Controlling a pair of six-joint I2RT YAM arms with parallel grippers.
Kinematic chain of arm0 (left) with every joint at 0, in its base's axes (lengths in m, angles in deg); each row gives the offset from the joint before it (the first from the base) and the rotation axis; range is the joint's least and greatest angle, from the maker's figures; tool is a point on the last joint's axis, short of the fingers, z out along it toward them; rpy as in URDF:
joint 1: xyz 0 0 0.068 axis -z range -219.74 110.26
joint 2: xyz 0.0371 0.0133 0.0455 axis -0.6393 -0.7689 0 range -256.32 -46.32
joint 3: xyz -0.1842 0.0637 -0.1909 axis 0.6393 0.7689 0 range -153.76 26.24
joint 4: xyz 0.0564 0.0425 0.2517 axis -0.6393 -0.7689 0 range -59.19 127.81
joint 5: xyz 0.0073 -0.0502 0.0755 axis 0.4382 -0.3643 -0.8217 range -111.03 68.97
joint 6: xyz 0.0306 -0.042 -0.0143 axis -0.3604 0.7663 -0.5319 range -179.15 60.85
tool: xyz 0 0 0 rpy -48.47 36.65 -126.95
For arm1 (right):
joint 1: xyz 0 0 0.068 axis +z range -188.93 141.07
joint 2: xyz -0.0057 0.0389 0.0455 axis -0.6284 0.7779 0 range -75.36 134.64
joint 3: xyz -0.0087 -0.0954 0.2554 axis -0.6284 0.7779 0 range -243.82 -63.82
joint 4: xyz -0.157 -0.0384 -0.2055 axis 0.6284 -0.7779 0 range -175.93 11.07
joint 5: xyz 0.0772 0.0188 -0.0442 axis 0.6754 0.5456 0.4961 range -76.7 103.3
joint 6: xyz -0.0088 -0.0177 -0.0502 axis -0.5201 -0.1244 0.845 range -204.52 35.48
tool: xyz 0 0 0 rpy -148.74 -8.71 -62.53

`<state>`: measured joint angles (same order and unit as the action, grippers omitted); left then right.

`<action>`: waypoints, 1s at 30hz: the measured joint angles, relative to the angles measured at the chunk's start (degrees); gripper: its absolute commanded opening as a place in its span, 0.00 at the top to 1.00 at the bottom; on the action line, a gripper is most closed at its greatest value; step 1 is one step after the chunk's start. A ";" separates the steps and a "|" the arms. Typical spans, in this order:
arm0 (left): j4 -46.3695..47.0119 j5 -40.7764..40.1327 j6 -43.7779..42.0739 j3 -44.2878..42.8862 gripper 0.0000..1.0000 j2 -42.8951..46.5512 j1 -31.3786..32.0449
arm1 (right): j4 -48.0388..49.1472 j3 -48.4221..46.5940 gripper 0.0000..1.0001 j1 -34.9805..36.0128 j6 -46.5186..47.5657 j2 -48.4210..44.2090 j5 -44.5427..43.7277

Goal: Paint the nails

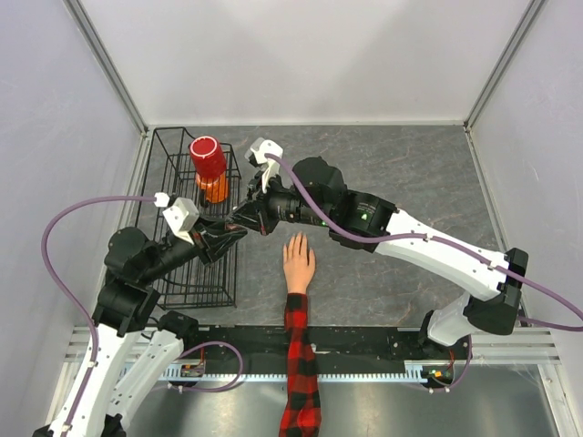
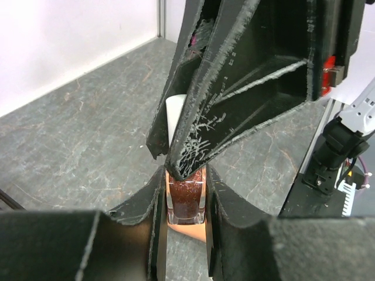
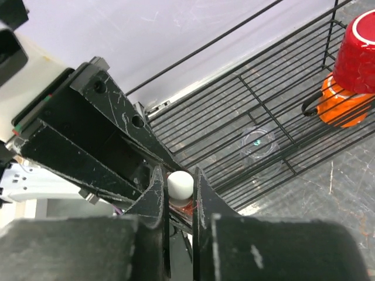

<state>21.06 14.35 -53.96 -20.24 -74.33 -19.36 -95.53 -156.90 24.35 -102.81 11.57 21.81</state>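
Observation:
The peach mannequin hand [image 1: 298, 264] lies palm down mid-table, its plaid sleeve [image 1: 301, 364] running toward me. The nails at its fingertips are too small to make out. Just left of the fingertips, my left gripper [image 1: 239, 233] [image 2: 186, 212] is shut on a small nail polish bottle [image 2: 186, 202] of dark red polish. A strip of the peach hand [image 2: 190, 232] shows below the bottle. My right gripper [image 1: 246, 218] [image 3: 179, 188] comes in from the right. Its fingers press both sides of the bottle's white cap [image 3: 179, 185] [image 2: 176, 116].
A black wire basket [image 1: 187, 273] [image 3: 263, 99] stands at the left, close behind both grippers. It holds a red cup [image 1: 208, 157] [image 3: 356, 52] on top of an orange one [image 1: 217, 189] [image 3: 343, 110], and a clear plastic cup [image 3: 258, 143].

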 measured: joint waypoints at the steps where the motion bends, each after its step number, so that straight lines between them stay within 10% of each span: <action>1: -0.04 0.24 0.02 0.00 0.98 -0.09 -0.07 | -0.17 0.00 1.00 -0.09 0.42 0.00 0.26; 6: 1.38 6.95 2.38 0.00 0.98 -0.24 -0.42 | 0.50 1.53 1.00 -2.03 3.67 -1.64 10.56; 15: 17.79 28.65 19.52 1.33 0.98 -2.45 -0.11 | 32.37 16.55 0.88 -7.85 -3.96 -6.10 47.39; 23: 9.18 21.70 11.56 -0.96 0.98 -3.96 0.00 | 17.57 12.61 0.24 -9.99 -1.75 -6.10 39.80; 30: 4.57 11.50 6.03 -1.07 0.98 -3.02 0.00 | 3.41 9.05 0.18 -9.60 0.02 -6.91 23.85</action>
<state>25.63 25.85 -47.93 -21.31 -77.34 -19.36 -92.12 -147.85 14.76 -102.78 4.66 45.66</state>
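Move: The left hand already holds the nail polish bottle, its middle right between the finger pads. The right fingers are already shut on the white cap at their tips, and that cap stands about 3 cm above the left hand point and 1 cm ahead of it. From the left hand, the mannequin hand lies some 4 cm ahead, 12 cm right and 32 cm below; the orange mug in the rack is roughly 22 cm ahead, 8 cm left and 28 cm below. Keeping bottle and cap pinched, both hands sweep together about 8 cm back, some 3 cm right and a little up, the right wrist turning counter-clockwise about 40 degrees while the left turns 30 clockwise, twisting cap against bottle. Both then come forward and down, unwinding most of the turn, as the right fingers open wide, let go of the cap and back off to the right; the left keeps its grip. ##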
